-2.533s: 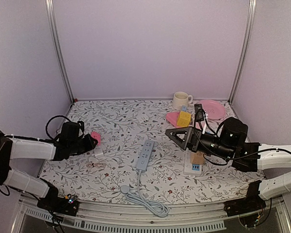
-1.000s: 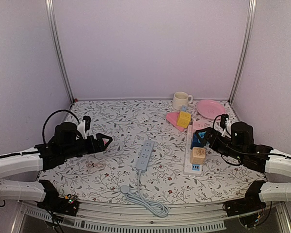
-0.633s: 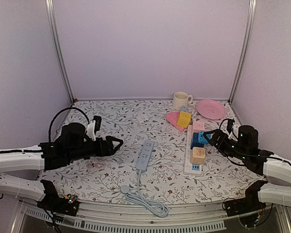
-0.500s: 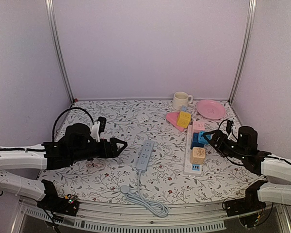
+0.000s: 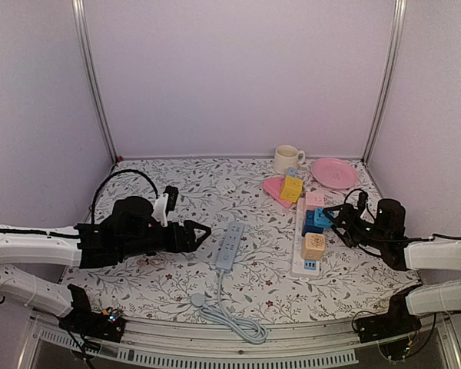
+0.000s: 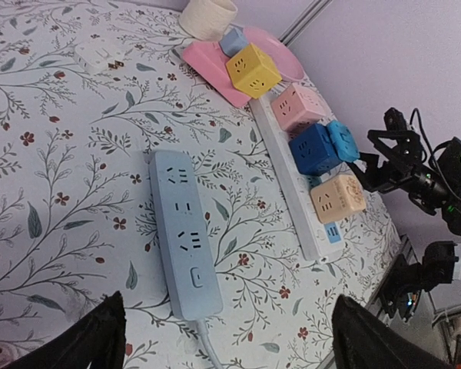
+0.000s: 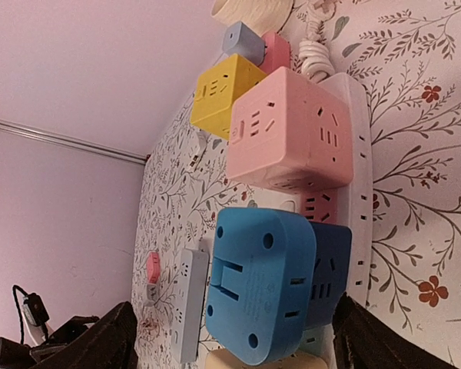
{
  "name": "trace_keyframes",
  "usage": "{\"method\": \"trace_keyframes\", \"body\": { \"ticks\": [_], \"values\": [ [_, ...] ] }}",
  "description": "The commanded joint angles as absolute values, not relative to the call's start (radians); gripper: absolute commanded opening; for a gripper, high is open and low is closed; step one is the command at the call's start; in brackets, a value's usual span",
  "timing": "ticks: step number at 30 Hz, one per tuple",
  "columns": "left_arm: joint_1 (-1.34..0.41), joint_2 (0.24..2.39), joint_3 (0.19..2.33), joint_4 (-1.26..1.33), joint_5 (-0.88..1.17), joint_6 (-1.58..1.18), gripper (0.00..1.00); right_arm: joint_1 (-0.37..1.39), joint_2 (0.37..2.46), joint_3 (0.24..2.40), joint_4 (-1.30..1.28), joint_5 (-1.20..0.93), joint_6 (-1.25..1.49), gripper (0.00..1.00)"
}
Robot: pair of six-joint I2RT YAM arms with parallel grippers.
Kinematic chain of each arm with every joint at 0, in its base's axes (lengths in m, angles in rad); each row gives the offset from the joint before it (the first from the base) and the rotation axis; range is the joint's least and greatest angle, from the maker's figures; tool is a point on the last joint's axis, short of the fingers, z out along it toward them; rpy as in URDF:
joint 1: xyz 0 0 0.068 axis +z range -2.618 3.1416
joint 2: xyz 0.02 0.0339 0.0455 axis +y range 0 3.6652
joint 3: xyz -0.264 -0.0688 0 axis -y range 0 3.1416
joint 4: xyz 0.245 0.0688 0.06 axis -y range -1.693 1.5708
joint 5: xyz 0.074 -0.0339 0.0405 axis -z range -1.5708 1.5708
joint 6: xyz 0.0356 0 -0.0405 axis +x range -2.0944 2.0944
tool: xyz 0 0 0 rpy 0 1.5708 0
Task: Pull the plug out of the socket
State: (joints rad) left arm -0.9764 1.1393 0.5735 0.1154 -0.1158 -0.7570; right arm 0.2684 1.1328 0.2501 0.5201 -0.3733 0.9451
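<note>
A white socket strip (image 5: 303,265) (image 7: 359,146) (image 6: 286,173) lies at the right and carries a pink cube (image 5: 314,200) (image 7: 288,131), a dark blue cube (image 5: 310,224) (image 7: 332,269) and a tan cube (image 5: 313,246) (image 6: 338,198). A light blue plug (image 5: 323,217) (image 7: 261,284) (image 6: 343,138) sticks out of the dark blue cube's side. My right gripper (image 5: 335,218) (image 7: 234,334) is open, level with this plug, one finger on each side, apart from it. My left gripper (image 5: 201,231) (image 6: 230,338) hangs open just left of a grey-blue strip (image 5: 230,246) (image 6: 180,231).
A yellow cube (image 5: 291,187) sits on a pink tray (image 5: 273,187) behind the white strip. A cream mug (image 5: 287,158) and a pink plate (image 5: 334,173) stand at the back right. The grey-blue strip's cable (image 5: 230,319) coils near the front edge.
My left arm has reached right towards the grey-blue strip. My right gripper has edged up to the light blue plug and its fingers have come in slightly.
</note>
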Motion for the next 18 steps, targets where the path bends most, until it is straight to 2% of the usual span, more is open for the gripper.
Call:
{"method": "trace_keyframes", "body": {
  "ticks": [1, 5, 12, 18],
  "values": [
    [-1.000, 1.124, 0.595, 0.123, -0.138, -0.762, 0.93, 0.261, 1.183, 0.256, 0.624, -0.419, 0.977, 0.84],
    [-1.003, 1.109, 0.593, 0.115, -0.145, -0.764, 0.93, 0.260, 1.215, 0.262, 0.662, -0.437, 0.998, 0.75],
    [-1.006, 1.099, 0.592, 0.109, -0.157, -0.762, 0.93, 0.260, 1.264, 0.263, 0.716, -0.475, 1.024, 0.46],
    [-1.008, 1.114, 0.591, 0.116, -0.154, -0.767, 0.93, 0.259, 1.304, 0.255, 0.769, -0.507, 1.045, 0.28]
  ]
}}
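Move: The light blue plug, mounted on the right side of the dark blue one, lies just off the right fingertips: about 3 cm to the left, 1 cm ahead and 2 cm lower. The dark blue plug is some 6 cm to the hand's left and 1 cm back, the pink plug 5 cm left and 6 cm ahead, the tan plug 5 cm left and 7 cm back, all roughly 4 cm below. From the left hand the light blue plug is about 30 cm right, 7 cm ahead and 7 cm lower. Slowly leftward and a little down, with a slight forward drift, the right hand eases some 1.5 cm in over the light blue plug, its wrist rolling about 5 degrees so that its left side rises. Meanwhile its fingers go on closing, from nearly wide open to about a third, and come to pinch the plug from both sides. ##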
